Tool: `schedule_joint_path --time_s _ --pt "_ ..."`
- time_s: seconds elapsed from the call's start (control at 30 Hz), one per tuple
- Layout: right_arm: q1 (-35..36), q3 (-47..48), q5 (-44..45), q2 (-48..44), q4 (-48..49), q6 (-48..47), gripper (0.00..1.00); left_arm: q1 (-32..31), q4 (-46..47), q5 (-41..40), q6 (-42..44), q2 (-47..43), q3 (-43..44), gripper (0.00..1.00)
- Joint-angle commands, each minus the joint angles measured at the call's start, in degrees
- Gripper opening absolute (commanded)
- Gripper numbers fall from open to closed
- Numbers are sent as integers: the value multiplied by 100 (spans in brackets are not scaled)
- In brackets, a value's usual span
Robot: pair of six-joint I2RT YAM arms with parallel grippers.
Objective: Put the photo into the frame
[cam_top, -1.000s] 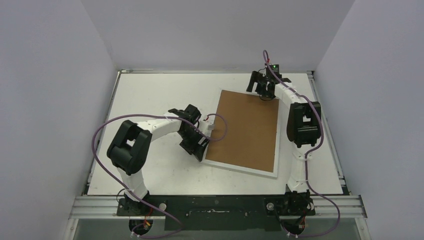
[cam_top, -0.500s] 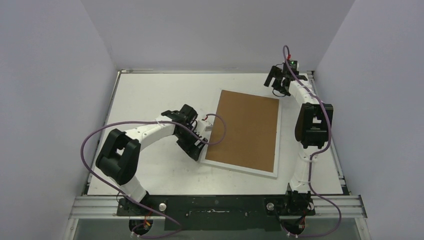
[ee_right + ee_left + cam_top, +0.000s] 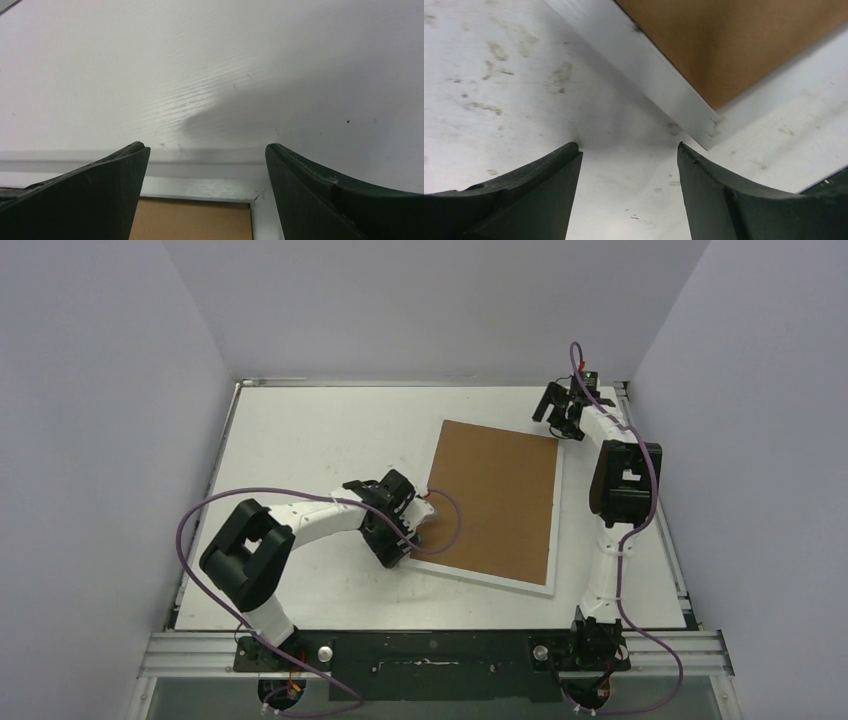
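Note:
The frame (image 3: 482, 578) lies tilted on the table, right of centre, its narrow white border showing around a plain brown backing board (image 3: 495, 495) that fills it. The photo is hidden. My left gripper (image 3: 400, 543) is open at the frame's near-left corner. In the left wrist view that corner of the frame (image 3: 659, 82) and the backing board (image 3: 734, 40) lie just ahead of my left gripper (image 3: 629, 150), with only bare table between the fingers. My right gripper (image 3: 558, 412) is open over the far-right corner. There the frame (image 3: 200, 187) and backing board (image 3: 190, 220) sit between my right gripper's (image 3: 207, 147) fingers.
The white table (image 3: 300, 430) is enclosed by grey walls on three sides. A metal rail (image 3: 430, 648) with both arm bases runs along the near edge. Purple cables loop off each arm, the left one (image 3: 448, 505) hanging over the board's left edge.
My right gripper moved from the board's far edge rightward to the frame's far-right corner. My left gripper turned at the frame's near-left corner.

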Motion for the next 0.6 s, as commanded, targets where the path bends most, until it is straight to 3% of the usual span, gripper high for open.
schedule_joint_path --time_s 0.0,0.17,0.33,0.47,0.57 --pt "-62 342 -395 304 140 -12 90 25 677 -874 -231 48 59 68" --pt "-54 9 -608 269 222 7 90 185 792 -1064 -413 52 184 68" --pt "-58 -1005 -672 -268 454 305 91 522 840 -1003 -542 211 329 68" --pt "-29 -1888 -477 -828 664 471 92 884 676 -691 -562 312 515 67" --pt "-59 -2171 -161 -1062 579 417 92 1148 619 -256 -134 -82 278 67"
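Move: The left hand is low over the table just outside the frame: its near-left corner is about 3 cm back and 3 cm right, roughly 1 cm lower, and the middle of its left rail some 16 cm ahead and 7 cm right. For the right hand, the frame's far-right corner lies about 2 cm back, 3 cm right and 2 cm below; the far rail's middle is some 13 cm left and 1 cm ahead. With its open fingers over the far rail beside the far-right corner, the right hand sinks about 2 cm, then draws the frame back towards the base by some 4 cm, fingertips hooked beyond the rail. The left hand, open and low, slides about 7 cm forward and 3 cm left alongside the left rail, turning some 15 degrees counter-clockwise; whether its finger touches the rail can't be seen. ##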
